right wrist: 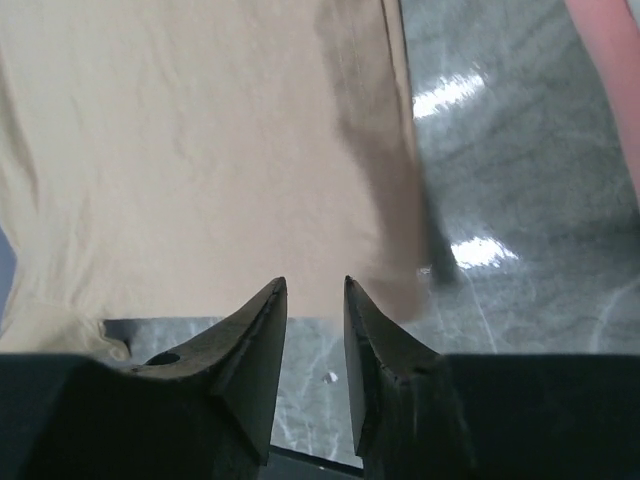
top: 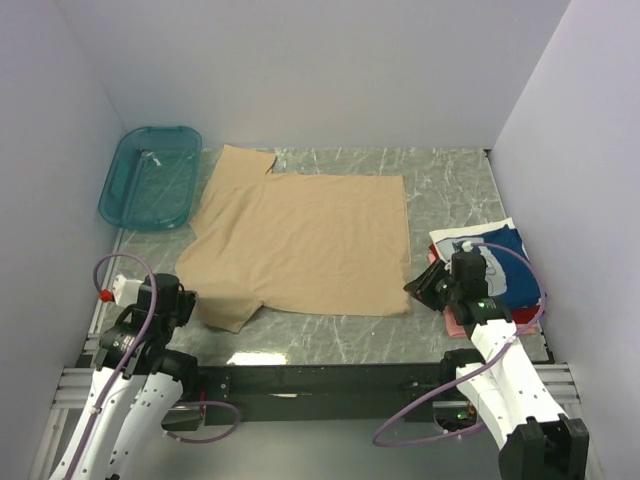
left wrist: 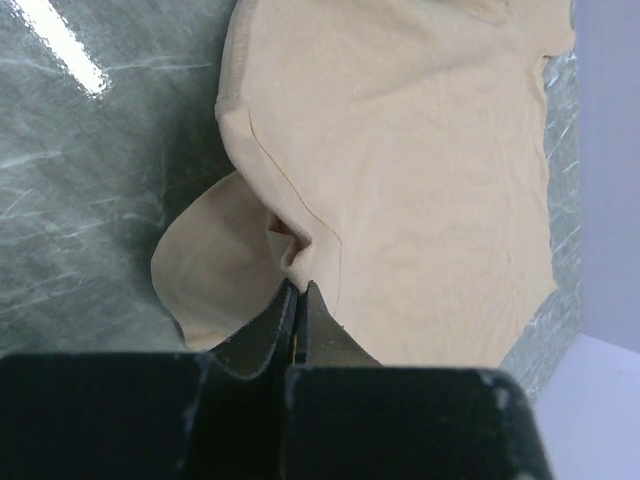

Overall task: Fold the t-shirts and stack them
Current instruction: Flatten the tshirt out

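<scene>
A tan t-shirt [top: 310,240] lies spread flat on the marble table, collar toward the far left. My left gripper [top: 185,300] is at its near left sleeve. In the left wrist view the gripper [left wrist: 300,285] is shut, pinching a raised fold of the tan t-shirt [left wrist: 400,150]. My right gripper [top: 418,288] stands at the shirt's near right corner. In the right wrist view the gripper [right wrist: 315,285] is open with nothing between the fingers, and the tan t-shirt's [right wrist: 200,150] hem lies just beyond the tips. Its corner looks blurred.
A pile of folded t-shirts [top: 500,262], navy on top with red and pink beneath, sits at the right edge beside my right arm. A teal plastic basket [top: 150,178] stands at the far left. White walls close in both sides and the back.
</scene>
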Available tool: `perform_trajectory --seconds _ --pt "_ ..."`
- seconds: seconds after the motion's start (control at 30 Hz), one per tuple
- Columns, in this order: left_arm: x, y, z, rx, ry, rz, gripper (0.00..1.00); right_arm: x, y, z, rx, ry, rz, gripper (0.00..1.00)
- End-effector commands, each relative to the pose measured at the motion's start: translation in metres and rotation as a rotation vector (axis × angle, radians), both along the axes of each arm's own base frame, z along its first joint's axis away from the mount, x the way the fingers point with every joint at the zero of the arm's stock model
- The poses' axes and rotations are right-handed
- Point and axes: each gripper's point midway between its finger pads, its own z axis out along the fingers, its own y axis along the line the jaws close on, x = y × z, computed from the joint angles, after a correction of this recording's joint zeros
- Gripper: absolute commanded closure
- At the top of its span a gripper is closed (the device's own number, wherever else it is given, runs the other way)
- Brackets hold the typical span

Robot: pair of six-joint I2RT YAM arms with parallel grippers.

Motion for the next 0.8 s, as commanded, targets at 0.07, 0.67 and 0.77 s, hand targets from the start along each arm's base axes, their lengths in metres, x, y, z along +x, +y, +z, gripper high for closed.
perform_trajectory --seconds 0.07,0.67,0.77 --pt "0.005 0.000 0.021 0.015 -0.043 -0.018 0.99 -0.020 -0.006 -0.023 -0.011 0.095 -0.042 0.62" --pt "0.009 -0.003 0.024 0.004 -0.068 -0.026 0.99 -0.046 -0.041 -0.059 -0.085 0.269 -0.334 0.62" --pt "0.011 -0.004 0.022 0.006 -0.062 -0.031 0.99 -0.041 -0.037 -0.062 -0.067 0.273 -0.321 0.62"
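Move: Behind and below the right hand is the t-shirt's near right corner, already let go: about 4 cm back, 2 cm to its right and 8 cm down. The folded stack is centred some 20 cm to the hand's right and 5 cm farther out, the near table edge about 15 cm straight back. From the left hand, the corner is roughly 48 cm to the right, about level fore and aft, and 14 cm lower. Sinking about 6 cm while drawing back about 5 cm, the right hand comes down towards the t-shirt's loose near right corner, then also shifts some 3 cm right. Its fingers stay part-open, tip further down and swing clockwise, some 15 degrees each. The left hand keeps its closed pinch on the shirt's left edge, raising it only about a centimetre. ##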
